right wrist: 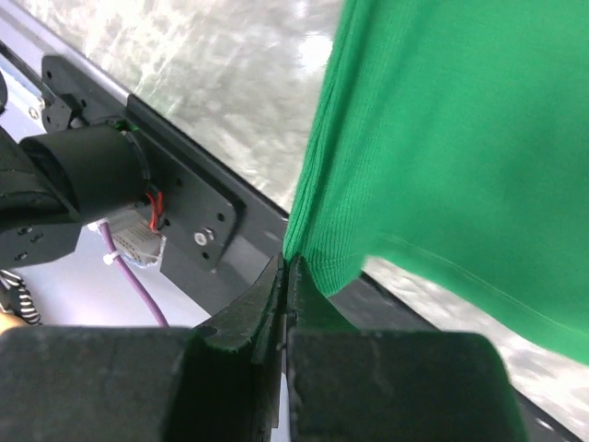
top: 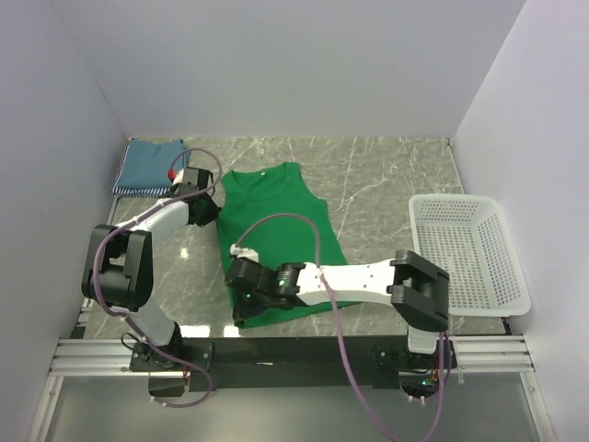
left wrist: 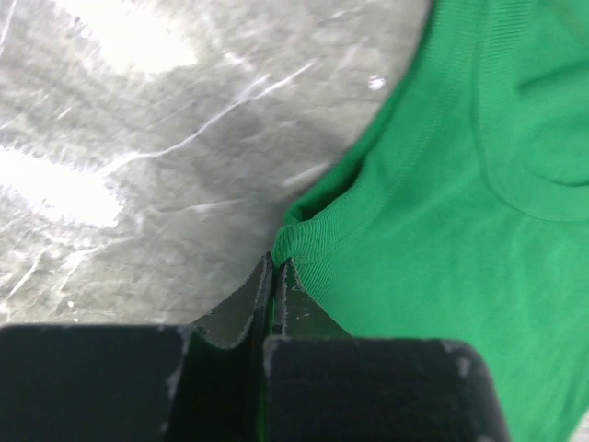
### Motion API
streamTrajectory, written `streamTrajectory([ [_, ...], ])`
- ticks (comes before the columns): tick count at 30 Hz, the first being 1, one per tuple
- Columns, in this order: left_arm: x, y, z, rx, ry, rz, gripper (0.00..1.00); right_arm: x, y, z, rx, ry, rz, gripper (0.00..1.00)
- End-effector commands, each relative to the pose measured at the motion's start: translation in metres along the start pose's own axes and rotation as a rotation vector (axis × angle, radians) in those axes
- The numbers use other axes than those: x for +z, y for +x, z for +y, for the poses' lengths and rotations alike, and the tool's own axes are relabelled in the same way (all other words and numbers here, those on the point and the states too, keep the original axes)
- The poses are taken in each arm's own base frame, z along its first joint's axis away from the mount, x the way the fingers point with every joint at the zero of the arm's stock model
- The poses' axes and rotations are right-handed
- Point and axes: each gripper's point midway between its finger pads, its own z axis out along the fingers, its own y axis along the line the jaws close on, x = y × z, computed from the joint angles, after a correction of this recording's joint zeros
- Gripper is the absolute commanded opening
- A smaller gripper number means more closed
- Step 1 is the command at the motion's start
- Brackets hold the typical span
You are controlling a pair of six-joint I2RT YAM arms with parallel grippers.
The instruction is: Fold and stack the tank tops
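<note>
The bright green tank top lies spread out in the middle of the table, neckline toward the back. My left gripper is shut on its left edge at the armpit; the wrist view shows the green rib edge pinched at the gripper's tips. My right gripper is shut on the near-left hem corner, and the cloth hangs from the closed gripper above the table's front rail. At the back left a folded teal-blue tank top lies on a striped one.
A white mesh basket stands at the right edge of the table. Walls close in the back and both sides. The black mounting rail and the left arm's base run along the front edge, close under the right gripper.
</note>
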Motion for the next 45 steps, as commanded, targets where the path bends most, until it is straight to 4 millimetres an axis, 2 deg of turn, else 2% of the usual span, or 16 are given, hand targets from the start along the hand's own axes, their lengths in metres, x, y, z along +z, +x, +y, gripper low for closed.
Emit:
streamTrajectory([
  [1,-0.016,-0.028,-0.033,-0.004,0.094,-0.057,0.0,-0.031,-0.016,-0.006,0.028,-0.039,-0.05,0.0],
  [2,-0.017,-0.031,-0.038,-0.008,0.103,-0.061,0.01,-0.038,-0.019,-0.006,0.037,-0.055,-0.065,0.0],
  [4,-0.017,-0.027,-0.048,0.002,0.117,-0.048,0.02,-0.038,-0.02,-0.025,0.058,-0.02,-0.083,0.0],
  [6,-0.019,-0.029,-0.06,0.002,0.134,-0.053,0.02,-0.046,-0.024,-0.032,0.078,-0.028,-0.107,0.0],
  [7,-0.02,-0.023,-0.067,0.017,0.142,-0.046,0.03,-0.045,-0.022,-0.047,0.095,-0.003,-0.107,0.0],
  [9,-0.023,-0.026,-0.082,0.022,0.163,-0.054,0.04,-0.05,-0.019,-0.06,0.119,0.0,-0.12,0.0],
  [11,-0.022,-0.021,-0.097,0.035,0.174,-0.043,0.04,-0.056,-0.025,-0.07,0.147,0.002,-0.152,0.0],
  [13,-0.016,-0.01,-0.106,0.057,0.173,-0.022,0.04,-0.056,-0.02,-0.089,0.17,0.033,-0.158,0.0],
  [15,-0.016,-0.009,-0.12,0.063,0.188,-0.022,0.04,-0.059,-0.016,-0.099,0.189,0.033,-0.167,0.0],
  [18,-0.012,0.006,-0.139,0.09,0.201,0.0,0.03,-0.062,-0.012,-0.114,0.217,0.051,-0.185,0.0],
  [23,-0.003,0.022,-0.16,0.118,0.207,0.021,0.03,-0.066,-0.006,-0.132,0.251,0.066,-0.205,0.0],
  [27,0.003,0.038,-0.171,0.141,0.207,0.041,0.03,-0.064,0.006,-0.149,0.272,0.086,-0.2,0.0],
  [34,0.009,0.056,-0.178,0.168,0.209,0.06,0.04,-0.056,0.023,-0.16,0.292,0.081,-0.179,0.0],
  [38,0.01,0.062,-0.181,0.181,0.23,0.064,0.12,-0.054,0.029,-0.168,0.3,0.094,-0.174,0.0],
  [39,0.01,0.063,-0.182,0.185,0.232,0.063,0.18,-0.054,0.03,-0.17,0.301,0.101,-0.176,0.01],
  [45,-0.01,0.048,-0.191,0.203,0.286,0.011,0.37,-0.069,0.022,-0.171,0.274,0.144,-0.226,0.27],
])
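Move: I already hold the green tank top's left edge at both ends. The spot on its middle just below the neckline lies about 16 cm right of my left hand, 4 cm ahead and 3 cm lower; the folded stack is some 21 cm left and 15 cm ahead of this hand. For my right hand the middle of the hem is about 16 cm right, 3 cm ahead and 5 cm lower, with the table's near edge roughly 5 cm behind the hand. Keeping the left edge pinched in both hands, I carry it about 18 cm to the right over the tank top's own front, drifting a little forward. My left hand arcs up some 4 cm and comes down again; my right sinks onto the hem. Both turn nearly 20 degrees clockwise, then part their fingers to let the edge go. ##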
